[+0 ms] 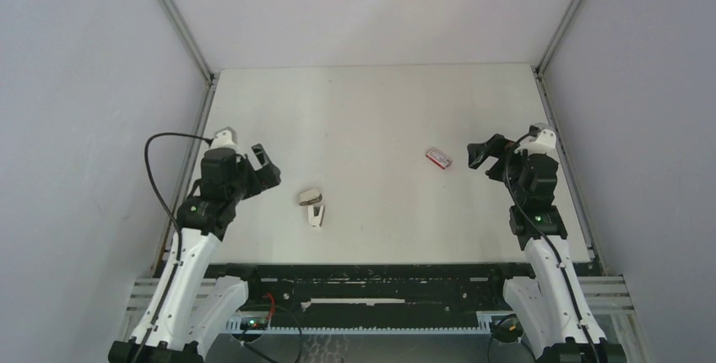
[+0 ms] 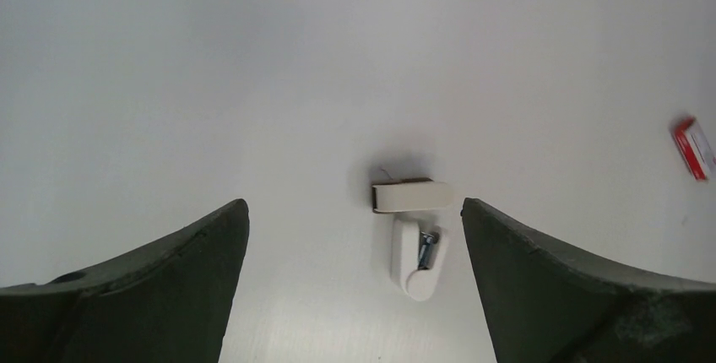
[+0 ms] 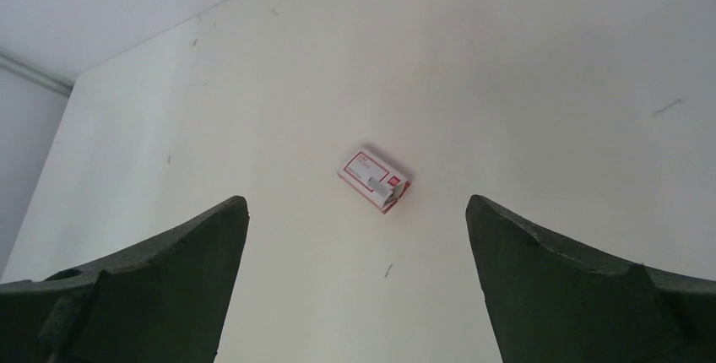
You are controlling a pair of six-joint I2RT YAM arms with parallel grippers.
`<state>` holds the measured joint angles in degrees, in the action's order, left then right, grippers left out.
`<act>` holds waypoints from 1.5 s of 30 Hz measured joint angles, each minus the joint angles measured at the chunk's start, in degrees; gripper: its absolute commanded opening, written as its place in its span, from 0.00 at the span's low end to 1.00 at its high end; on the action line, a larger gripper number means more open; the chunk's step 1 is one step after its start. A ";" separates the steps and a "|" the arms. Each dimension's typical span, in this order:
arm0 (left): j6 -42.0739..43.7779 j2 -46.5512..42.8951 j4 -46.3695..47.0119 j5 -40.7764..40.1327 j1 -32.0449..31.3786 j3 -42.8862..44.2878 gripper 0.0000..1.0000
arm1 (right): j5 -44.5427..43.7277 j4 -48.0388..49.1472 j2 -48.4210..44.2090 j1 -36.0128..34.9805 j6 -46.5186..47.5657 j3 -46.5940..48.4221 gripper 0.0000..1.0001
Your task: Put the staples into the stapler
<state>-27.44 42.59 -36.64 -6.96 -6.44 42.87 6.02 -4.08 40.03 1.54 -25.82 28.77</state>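
The stapler (image 1: 312, 207) lies hinged open on the white table, left of centre. In the left wrist view the stapler (image 2: 412, 249) shows a beige arm across the top and a white body with a bit of metal inside. My left gripper (image 1: 268, 169) hovers open just to its left, and the stapler sits ahead of the open left gripper (image 2: 355, 204), near the right finger. A red-and-white box (image 1: 438, 158) lies right of centre. On the box (image 3: 363, 167) rests a thin grey strip, the staples (image 3: 377, 183). My right gripper (image 1: 474, 156) is open beside the box and empty (image 3: 356, 198).
Grey enclosure walls with metal rails (image 1: 180, 21) border the table on the left, right and back. The table's near edge (image 1: 380, 266) meets the black mounting frame of the arm bases.
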 measured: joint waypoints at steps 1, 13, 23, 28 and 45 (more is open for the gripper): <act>0.98 0.48 0.79 1.57 -1.11 0.02 0.97 | 1.01 0.13 0.11 0.00 0.17 0.00 1.00; 7.67 25.00 2.49 7.41 -19.87 9.05 0.91 | 6.95 3.41 8.13 -2.08 -0.24 -2.73 0.90; 10.27 31.30 4.11 5.33 -21.00 19.93 0.93 | 2.89 -0.39 34.58 -8.33 6.32 11.06 0.87; 11.21 26.58 5.35 4.13 -18.53 20.02 0.94 | 1.38 -4.09 44.70 -10.75 11.65 20.87 0.84; 12.92 17.40 5.68 1.03 -16.83 19.69 0.95 | -5.68 -16.63 61.35 -17.44 19.71 33.29 0.79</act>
<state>-14.52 59.99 -30.96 -5.93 -23.27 62.57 0.34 -20.71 101.38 -15.90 -6.11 62.06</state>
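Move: Below and to the left of the open right hand lies the staples box, about 9 cm ahead, 8 cm left and 18 cm down; the stapler is some 31 cm left of the box and 11 cm nearer the bases. From the open left hand, the stapler lies roughly 3 cm ahead, 8 cm right and 16 cm below, with the staples box about 14 cm ahead, 39 cm right and 17 cm below. Dropping about 16 cm towards the staples box, the right hand also works left and forward, tips its fingers down some 40 degrees, turns counter-clockwise, rolls its left side down and narrows its gap a little. The left hand, still open, swings right and slightly down, turning clockwise, then goes forward and rises well away above the stapler, edging back left, and stops. ##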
